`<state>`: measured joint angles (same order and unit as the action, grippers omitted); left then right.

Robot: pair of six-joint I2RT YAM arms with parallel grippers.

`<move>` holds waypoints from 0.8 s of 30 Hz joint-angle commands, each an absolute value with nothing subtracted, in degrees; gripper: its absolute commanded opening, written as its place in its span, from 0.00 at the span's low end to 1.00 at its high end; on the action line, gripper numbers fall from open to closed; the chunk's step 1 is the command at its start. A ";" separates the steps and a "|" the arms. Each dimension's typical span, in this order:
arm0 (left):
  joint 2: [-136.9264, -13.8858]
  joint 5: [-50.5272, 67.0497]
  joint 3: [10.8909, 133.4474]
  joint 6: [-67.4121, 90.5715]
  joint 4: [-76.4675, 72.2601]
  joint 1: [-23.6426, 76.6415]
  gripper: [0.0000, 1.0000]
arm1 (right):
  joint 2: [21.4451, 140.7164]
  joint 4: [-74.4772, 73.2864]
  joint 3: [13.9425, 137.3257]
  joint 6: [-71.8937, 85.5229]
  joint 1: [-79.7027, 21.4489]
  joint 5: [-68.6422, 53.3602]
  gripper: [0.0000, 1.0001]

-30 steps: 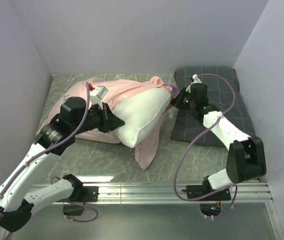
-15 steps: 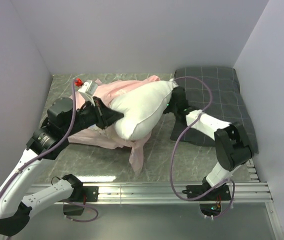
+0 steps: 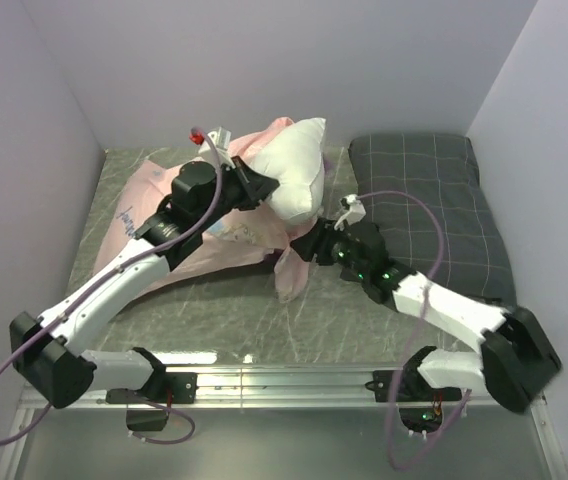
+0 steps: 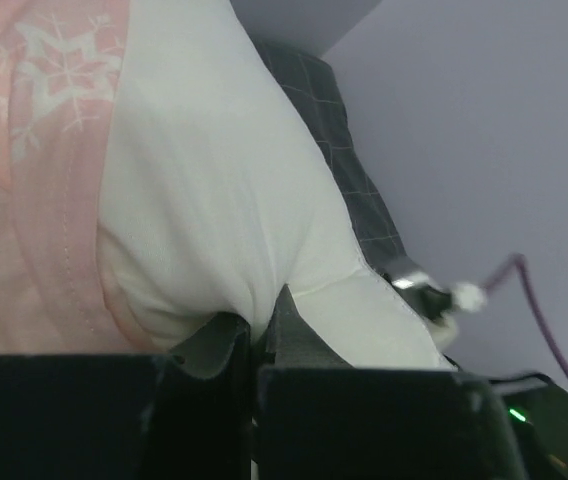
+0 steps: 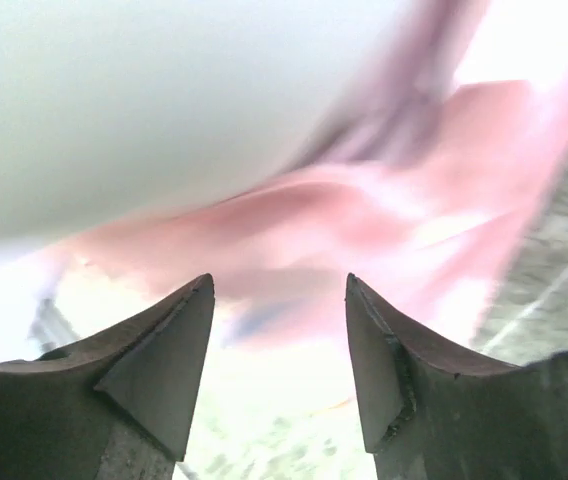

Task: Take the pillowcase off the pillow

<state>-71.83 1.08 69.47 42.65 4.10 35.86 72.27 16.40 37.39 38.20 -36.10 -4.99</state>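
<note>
My left gripper [image 3: 256,186] is shut on a pinch of the white pillow [image 3: 299,170] and holds it up off the table near the back. In the left wrist view both fingertips [image 4: 286,310] press a fold of the pillow [image 4: 214,190], and the pink pillowcase [image 4: 34,190] with its snowflake print still covers the pillow's left side. Most of the pillowcase [image 3: 204,235] lies spread on the table below, with a fold hanging down. My right gripper [image 3: 302,250] sits open just beside that fold. Blurred pink pillowcase [image 5: 364,210] lies ahead of the right gripper [image 5: 279,290], with nothing between the fingers.
A dark grey checked pillow [image 3: 424,205] lies at the back right, under and behind my right arm. The marbled table [image 3: 224,320] shows at the front. Walls close in on the left, back and right.
My left gripper has carried the pillow toward the back middle. My right gripper has opened, let go of the pillowcase, and swung forward and left, off the grey pillow.
</note>
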 commanded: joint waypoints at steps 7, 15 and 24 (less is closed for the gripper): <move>-77.95 2.02 69.87 42.10 -6.95 37.35 0.05 | 45.01 4.68 33.04 33.40 -43.94 12.99 0.68; -78.14 2.03 69.52 39.82 -3.52 39.90 0.48 | 54.04 0.44 45.87 21.36 -43.86 19.60 0.84; -67.33 -12.72 70.59 38.06 11.50 40.96 0.72 | 68.19 -4.13 57.90 15.74 -43.42 23.46 0.90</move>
<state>-72.66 -4.29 68.49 39.51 6.76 40.84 66.37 -3.55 52.25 19.18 -43.62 20.69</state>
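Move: The left hand still pinches the bare end of the white pillow, whose middle lies about 8 cm ahead, 6 cm to the right and 7 cm below; the spread pink pillowcase lies some 10 cm ahead, 16 cm left and far below. From the open, empty right hand, the pillow's bare end is roughly 11 cm ahead and 10 cm higher; the pillowcase's hanging flap is about level ahead, 2 cm left and 12 cm below, and the grey cushion 16 cm ahead, 28 cm right and 12 cm lower. The left hand lowers the pinched pillow end by some 6 cm, drifting right, and opens wide to let go on the way down, then lifts about 4 cm clear, swinging back left a little. Meanwhile the empty right hand draws back and climbs about 10 cm, then swings forward over the pillow's near corner, a little to the right of where it began, tilting its fingers up and rolling its left side down some 20 degrees as they spread wider around that corner, not shutting on it. ##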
